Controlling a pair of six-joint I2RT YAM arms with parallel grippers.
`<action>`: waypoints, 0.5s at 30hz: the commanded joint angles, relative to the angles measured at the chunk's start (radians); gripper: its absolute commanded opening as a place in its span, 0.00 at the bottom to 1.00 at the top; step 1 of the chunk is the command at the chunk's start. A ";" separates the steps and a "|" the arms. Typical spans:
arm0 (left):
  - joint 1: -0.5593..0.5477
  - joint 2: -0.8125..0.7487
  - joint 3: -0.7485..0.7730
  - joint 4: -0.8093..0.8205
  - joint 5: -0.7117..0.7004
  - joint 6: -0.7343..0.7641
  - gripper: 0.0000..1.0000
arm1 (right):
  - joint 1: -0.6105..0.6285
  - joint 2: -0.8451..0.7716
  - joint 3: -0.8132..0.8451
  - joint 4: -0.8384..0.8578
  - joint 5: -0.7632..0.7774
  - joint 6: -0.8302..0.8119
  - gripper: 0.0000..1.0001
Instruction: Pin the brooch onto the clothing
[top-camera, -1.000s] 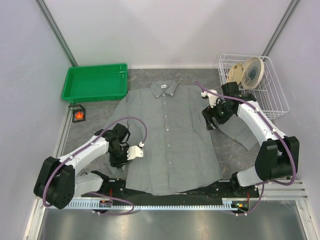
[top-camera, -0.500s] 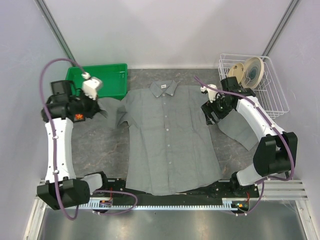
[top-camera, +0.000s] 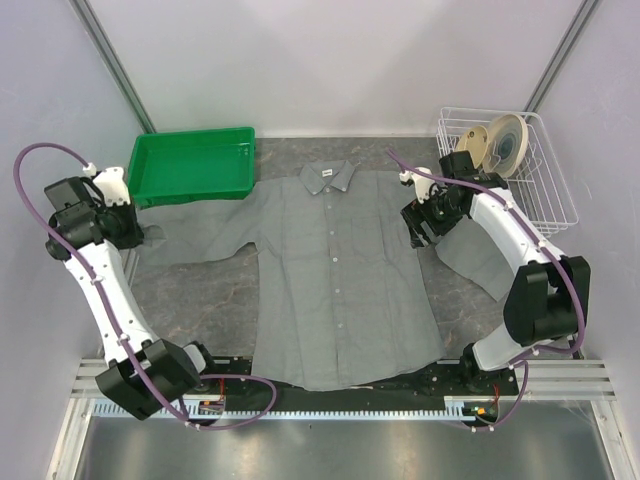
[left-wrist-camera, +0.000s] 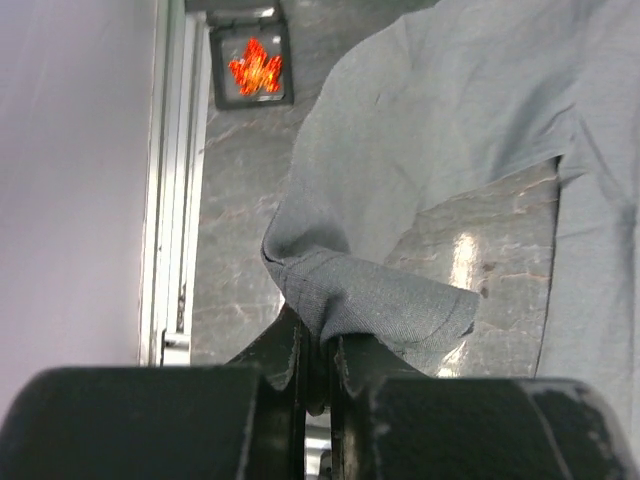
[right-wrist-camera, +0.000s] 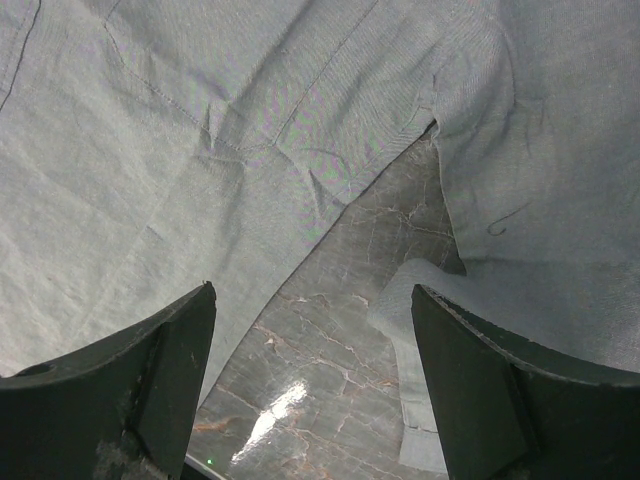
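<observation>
The clothing (top-camera: 340, 270), a grey button-up shirt, lies flat on the marble table, collar at the back. My left gripper (top-camera: 135, 232) is at the far left, shut on the cuff of the left sleeve (left-wrist-camera: 370, 300), which is stretched out sideways. In the left wrist view the orange-red brooch (left-wrist-camera: 255, 65) on its dark square backing lies on the table beyond the sleeve; in the top view it is hidden. My right gripper (top-camera: 420, 228) hovers open over the right armpit of the shirt (right-wrist-camera: 200, 130), bare table between its fingers (right-wrist-camera: 470, 400).
A green tray (top-camera: 192, 165) stands at the back left, just behind the stretched sleeve. A white wire basket (top-camera: 548, 205) holding plates stands at the back right. A metal rail (left-wrist-camera: 170, 200) borders the table's left edge.
My left gripper has shut on the left sleeve and swung from the shirt's lower left side out to the far left, drawing the sleeve out flat. The right gripper shifted only slightly.
</observation>
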 joint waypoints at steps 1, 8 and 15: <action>0.024 -0.011 -0.041 0.003 -0.109 -0.029 0.02 | 0.003 0.008 0.045 0.002 -0.012 -0.008 0.86; 0.062 0.018 -0.133 0.029 -0.173 -0.023 0.02 | 0.001 0.025 0.052 0.003 -0.017 -0.009 0.86; 0.082 0.041 -0.231 0.116 -0.238 0.017 0.02 | 0.003 0.043 0.074 0.006 -0.018 -0.008 0.87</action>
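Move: The left hand grips the shirt's left cuff in the air; the patch of table it is being brought down to lies about 24 cm below, some 5 cm back and 4 cm to the left. On the table, the brooch box stands roughly 20 cm ahead and 7 cm left of this hand, and the shirt body's middle is some 47 cm right and 5 cm ahead. From the open right hand that patch is about 75 cm left, 11 cm back and 12 cm below. Still pinching the cuff, the left hand lowers the sleeve about 7 or 8 cm towards the table, drawing it back some 4 cm and out to the left about 3 cm, away from the brooch box. The wrist tips the fingers closer to straight down by nearly 15 degrees and turns about 10 degrees counter-clockwise; the fingers keep their hold. ##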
